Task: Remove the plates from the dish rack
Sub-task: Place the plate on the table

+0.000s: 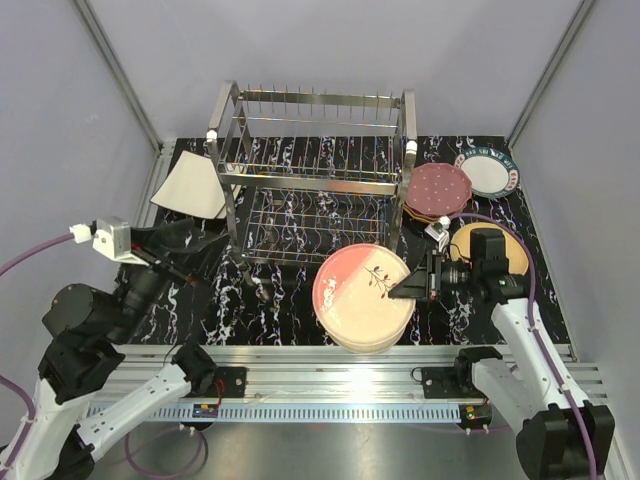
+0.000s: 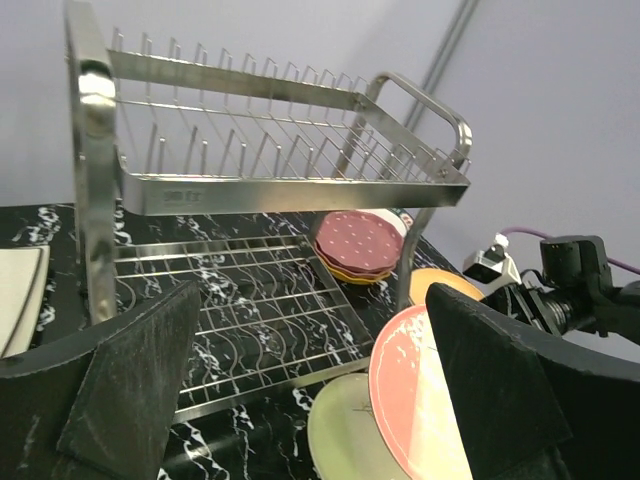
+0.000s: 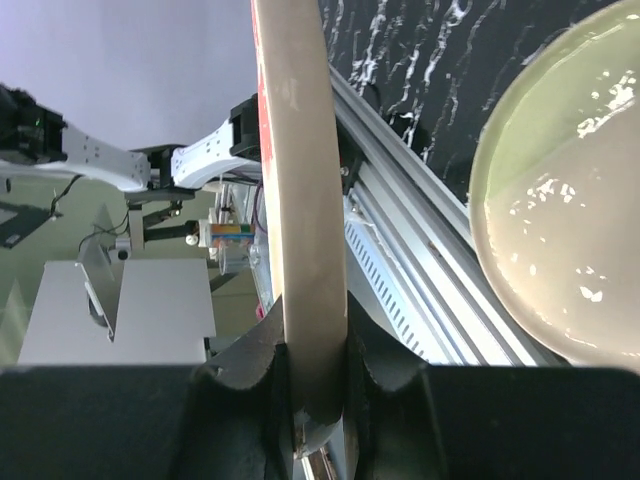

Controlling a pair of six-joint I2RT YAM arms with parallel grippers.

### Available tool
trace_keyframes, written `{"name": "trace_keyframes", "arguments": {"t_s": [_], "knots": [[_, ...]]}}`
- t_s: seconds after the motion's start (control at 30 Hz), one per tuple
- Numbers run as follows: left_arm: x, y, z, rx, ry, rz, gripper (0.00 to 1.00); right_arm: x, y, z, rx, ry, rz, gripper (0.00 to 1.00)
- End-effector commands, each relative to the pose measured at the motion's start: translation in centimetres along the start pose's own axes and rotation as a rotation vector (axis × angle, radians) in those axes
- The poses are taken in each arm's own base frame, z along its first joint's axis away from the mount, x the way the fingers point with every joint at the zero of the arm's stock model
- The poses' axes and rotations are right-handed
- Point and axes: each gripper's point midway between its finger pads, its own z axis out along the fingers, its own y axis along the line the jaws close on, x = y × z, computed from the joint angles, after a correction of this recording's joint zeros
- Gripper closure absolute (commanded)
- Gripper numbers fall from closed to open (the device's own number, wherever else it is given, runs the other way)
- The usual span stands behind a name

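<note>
The silver wire dish rack [image 1: 310,170] stands at the back middle, and no plate shows between its prongs [image 2: 250,150]. My right gripper [image 1: 410,288] is shut on the rim of a pink plate [image 1: 362,288], held tilted over a cream plate [image 1: 375,338] lying near the front edge. In the right wrist view the pink plate's rim [image 3: 300,200] runs edge-on between the jaws of the right gripper [image 3: 318,380]. My left gripper [image 2: 310,400] is open and empty, left of the rack's lower tier, with the pink plate [image 2: 420,400] just past its right finger.
A squarish white plate [image 1: 190,185] lies left of the rack. Right of it sit a maroon dotted plate [image 1: 437,188] on a small stack, a teal-rimmed plate [image 1: 490,172] and an orange plate [image 1: 500,245] under my right arm. The aluminium rail [image 1: 330,365] borders the front.
</note>
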Motion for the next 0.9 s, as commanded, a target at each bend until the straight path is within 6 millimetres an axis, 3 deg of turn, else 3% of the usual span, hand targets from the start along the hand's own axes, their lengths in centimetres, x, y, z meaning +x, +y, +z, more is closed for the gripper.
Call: {"name": "trace_keyframes", "arguments": {"t_s": [0.0,0.5,0.7,0.87], "knots": [[-0.5,1.4,-0.5,-0.060,-0.038,0.042,0.01,-0.3,0.5,-0.2,-0.017,0.006,0.001,1.00],[-0.5,2.2,-2.0,-0.067,-0.093,0.032,0.01,0.3,-5.7,-0.3,0.299,-0.015,0.233,1.00],[-0.1,2.1,-1.9,-0.054,-0.093,0.030,0.01,0.3,-7.6,0.3,0.321,-0.048,0.288,1.00],[0.4,2.0,-1.6,-0.049,-0.084,0.032,0.01,0.3,-8.1,0.6,0.302,-0.074,0.293,1.00]]}}
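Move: The pink-and-cream plate pinched in the right hand is bound for the green-and-cream plate on the table, about 6 cm left of that hand, 3 cm back and 18 cm below. From the hand, the dotted plates lie roughly 27 cm ahead and 11 cm right, the peach plate some 13 cm ahead and 22 cm right. From the left hand, the green-and-cream plate is about 24 cm right, level fore and aft, 40 cm below. Still pinching the pink-and-cream plate, the right hand lowers about 10 cm towards the green-and-cream plate, tilting some 30 degrees. ##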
